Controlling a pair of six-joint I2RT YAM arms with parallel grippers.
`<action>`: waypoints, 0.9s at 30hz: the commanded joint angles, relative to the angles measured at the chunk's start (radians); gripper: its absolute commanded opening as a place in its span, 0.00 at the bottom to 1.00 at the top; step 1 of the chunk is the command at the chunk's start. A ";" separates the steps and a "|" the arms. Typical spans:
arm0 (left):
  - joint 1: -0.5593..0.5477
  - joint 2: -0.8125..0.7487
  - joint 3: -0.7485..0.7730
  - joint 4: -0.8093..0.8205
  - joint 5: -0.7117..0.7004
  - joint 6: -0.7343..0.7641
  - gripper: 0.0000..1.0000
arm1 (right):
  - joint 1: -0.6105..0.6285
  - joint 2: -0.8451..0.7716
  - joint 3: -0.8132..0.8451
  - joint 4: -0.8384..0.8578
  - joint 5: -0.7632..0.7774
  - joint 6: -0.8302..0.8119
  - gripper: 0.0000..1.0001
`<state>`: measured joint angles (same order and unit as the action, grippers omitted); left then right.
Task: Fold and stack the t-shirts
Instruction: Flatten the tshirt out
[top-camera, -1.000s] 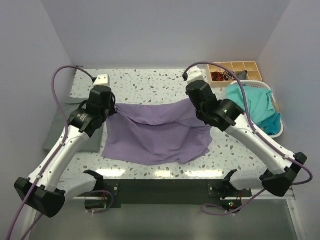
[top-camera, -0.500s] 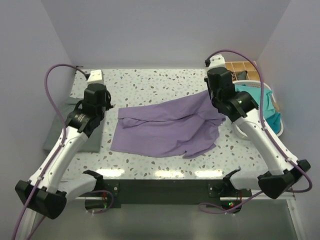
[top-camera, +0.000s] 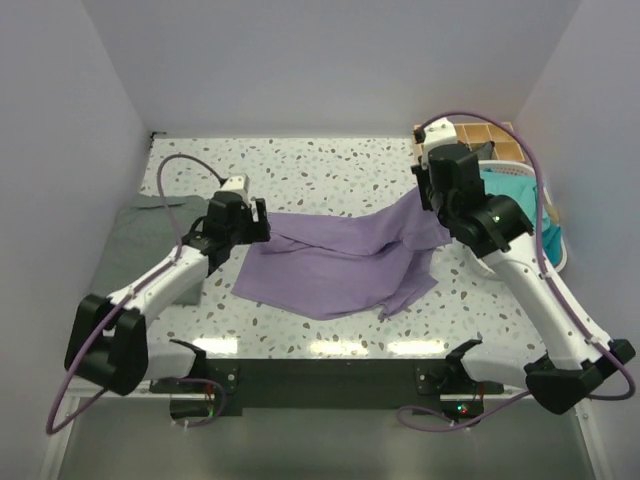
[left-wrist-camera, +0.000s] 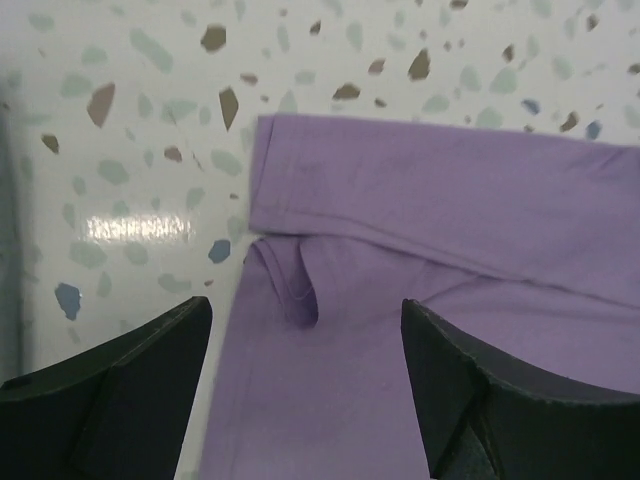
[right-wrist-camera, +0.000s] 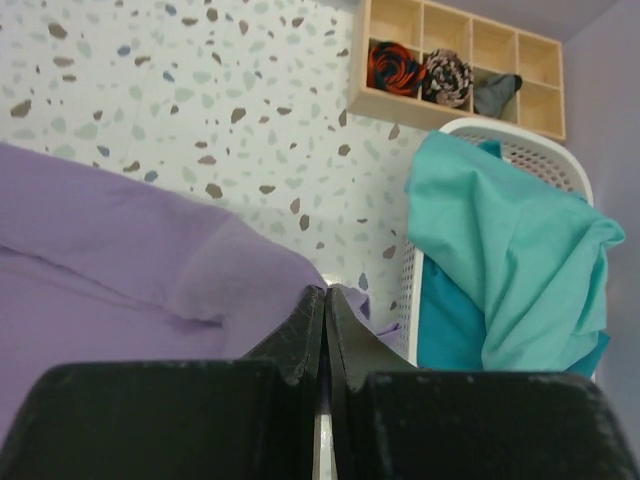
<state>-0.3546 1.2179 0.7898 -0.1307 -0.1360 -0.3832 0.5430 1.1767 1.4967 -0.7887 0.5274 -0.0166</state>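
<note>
The lavender t-shirt (top-camera: 335, 260) lies rumpled across the middle of the table, its right end lifted. My right gripper (top-camera: 432, 200) is shut on that right end; in the right wrist view the fingertips (right-wrist-camera: 325, 293) pinch a fold of the lavender cloth (right-wrist-camera: 110, 240). My left gripper (top-camera: 258, 220) hovers over the shirt's left edge. Its jaws stand wide open (left-wrist-camera: 305, 305) above the cloth (left-wrist-camera: 430, 240), holding nothing. A grey t-shirt (top-camera: 150, 225) lies at the table's left edge, partly under the left arm. Teal t-shirts (top-camera: 520, 215) (right-wrist-camera: 500, 250) hang out of the basket.
The white plastic basket (top-camera: 558, 262) (right-wrist-camera: 545, 152) stands at the right, close beside my right gripper. Behind it is the wooden compartment tray (top-camera: 490, 135) (right-wrist-camera: 460, 70) with small items inside. Speckled tabletop (top-camera: 320, 170) shows behind the lavender shirt.
My left gripper has opened and dropped lower, moving right to the shirt's left edge. The right gripper has kept its grip and carried the shirt's right end towards the basket.
</note>
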 joint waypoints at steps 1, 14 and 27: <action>0.003 0.153 0.014 0.224 0.006 -0.057 0.82 | -0.002 0.021 -0.024 0.045 -0.037 0.009 0.00; 0.009 0.399 0.091 0.301 0.018 -0.075 0.81 | 0.000 0.040 -0.073 0.069 -0.041 0.040 0.00; 0.014 0.520 0.098 0.290 -0.023 -0.080 0.78 | -0.002 0.046 -0.075 0.075 -0.044 0.038 0.00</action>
<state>-0.3531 1.7206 0.8555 0.1112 -0.1268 -0.4534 0.5430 1.2350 1.4189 -0.7616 0.4938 0.0120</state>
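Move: The T-shirt's far left corner lies about 5 cm ahead of the left gripper, 2 cm to its right and 14 cm below; the shirt's body is centred some 18 cm right and 6 cm back, and the folded grey cloth 24 cm left and 2 cm back, both also about 14 cm below. From the raised right gripper, that corner is roughly 37 cm left, 8 cm ahead and 34 cm down, while the laundry basket is about 18 cm right, 6 cm ahead and 26 cm below. Bring the left gripper, kept wide open, down to the T-shirt's far left corner: drop quickly about 7 cm, slide forward some 5 cm and slightly right, then sink again with the fingertips tipping down until they straddle the folded edge close above the table. Meanwhile keep the right gripper shut on the shirt's raised end and lower it about 5 cm, then hold. ##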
